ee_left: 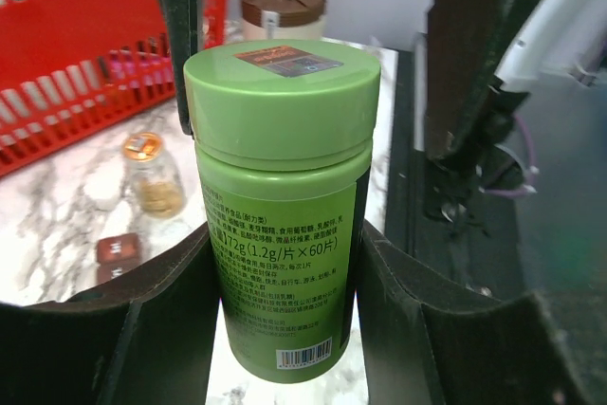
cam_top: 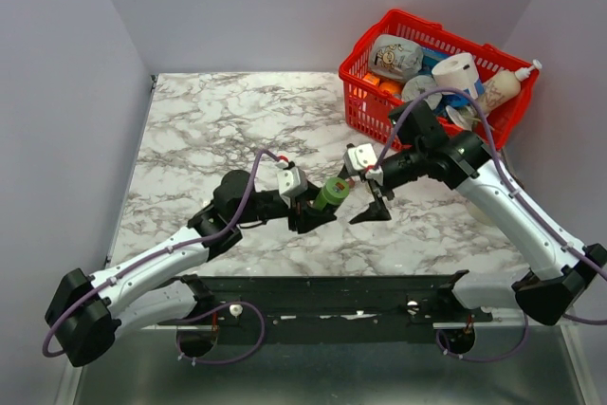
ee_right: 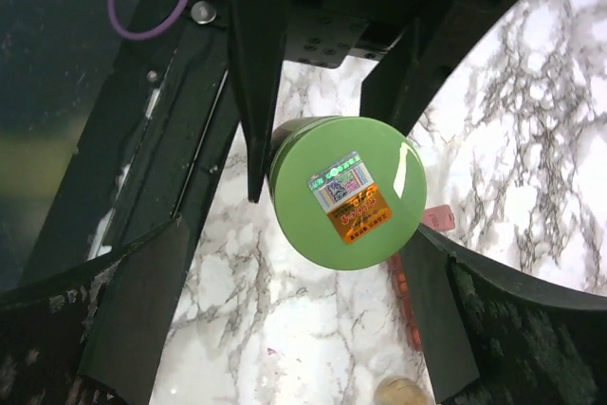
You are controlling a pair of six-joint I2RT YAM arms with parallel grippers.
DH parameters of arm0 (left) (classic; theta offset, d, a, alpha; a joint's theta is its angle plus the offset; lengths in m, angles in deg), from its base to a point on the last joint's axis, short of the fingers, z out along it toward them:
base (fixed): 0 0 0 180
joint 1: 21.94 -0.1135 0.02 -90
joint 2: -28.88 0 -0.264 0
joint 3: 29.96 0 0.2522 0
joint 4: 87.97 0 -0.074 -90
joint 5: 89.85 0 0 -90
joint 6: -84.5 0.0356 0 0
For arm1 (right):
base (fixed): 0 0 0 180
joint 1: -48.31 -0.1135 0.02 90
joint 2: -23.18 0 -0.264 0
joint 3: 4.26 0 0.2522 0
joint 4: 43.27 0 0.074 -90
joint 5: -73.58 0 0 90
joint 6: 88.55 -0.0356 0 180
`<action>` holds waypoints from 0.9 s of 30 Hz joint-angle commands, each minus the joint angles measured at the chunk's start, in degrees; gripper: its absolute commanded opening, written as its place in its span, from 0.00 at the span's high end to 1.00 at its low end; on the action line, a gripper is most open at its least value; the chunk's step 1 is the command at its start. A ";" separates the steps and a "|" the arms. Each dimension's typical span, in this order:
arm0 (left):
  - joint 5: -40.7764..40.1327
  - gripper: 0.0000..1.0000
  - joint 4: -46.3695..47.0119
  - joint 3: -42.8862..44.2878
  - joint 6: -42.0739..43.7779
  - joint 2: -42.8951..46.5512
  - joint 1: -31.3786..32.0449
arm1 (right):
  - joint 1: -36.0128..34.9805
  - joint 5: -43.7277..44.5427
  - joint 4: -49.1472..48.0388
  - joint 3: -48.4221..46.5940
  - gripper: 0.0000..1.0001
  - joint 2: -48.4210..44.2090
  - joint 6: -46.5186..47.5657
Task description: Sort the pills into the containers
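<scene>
My left gripper is shut on a green pill bottle and holds it above the marble table, lid on. My right gripper is open, facing the bottle's green lid, one finger on each side and not touching it. The reddish-brown pill-organiser strip lies on the table under the bottle, mostly hidden. A small glass jar with an orange cap holds yellowish pills beside the strip.
A red mesh basket full of bottles and a tape roll stands at the back right. A white jar with a brown lid stands beyond the bottle. The black arm-mount rail runs along the near edge.
</scene>
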 commanded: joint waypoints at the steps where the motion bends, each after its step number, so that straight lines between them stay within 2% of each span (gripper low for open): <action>1: 11.81 1.00 -2.57 3.02 0.28 1.49 -0.77 | -0.36 -7.15 9.96 -2.53 0.00 1.43 19.37; 6: 16.83 1.00 -4.86 3.64 -0.42 0.62 -1.74 | -0.36 -13.31 16.82 -4.38 0.00 4.15 28.78; 9: 18.86 1.00 -4.60 3.99 -1.21 -0.52 -1.83 | -0.45 -15.86 17.09 -4.82 0.01 5.30 28.53; 15: 20.88 1.00 -5.74 5.40 -1.30 -2.81 -2.44 | -1.07 -14.99 15.42 -5.43 0.06 5.65 24.24; 22: 21.59 1.00 -7.85 6.72 -0.42 -4.74 -2.97 | -1.59 -12.80 10.94 -4.73 0.25 5.48 17.37; 25: 21.24 1.00 -8.38 6.98 -0.25 -4.83 -3.06 | -2.03 -12.01 10.15 -4.21 0.37 5.91 15.27; 26: 20.54 1.00 -8.55 6.98 0.01 -4.83 -3.06 | -2.29 -11.74 9.27 -4.03 0.45 5.92 14.56; 27: 19.57 1.00 -9.42 7.24 0.37 -4.75 -3.06 | -2.56 -11.39 8.48 -3.77 0.49 5.92 12.03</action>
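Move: The green bottle's cap lies close in front of the open right fingers, about 2 cm forward, 2 cm left and 1 cm up. From that hand, the brown pill strip on the table is some 7 cm forward, 5 cm left and 24 cm below, and the small jar some 11 cm forward, 8 cm right and equally low. From the left hand, which holds the bottle, the cap is about 2 cm forward, 3 cm right and 5 cm up. The right fingers, wide open at first, narrow to a little over half and take the bottle cap between their tips, after that hand has drawn back about 3 cm, edged left and turned some 15 degrees counter-clockwise. The left hand keeps its grip on the bottle and carries it back about 4 cm and slightly down, swinging it clockwise nearly 20 degrees. ##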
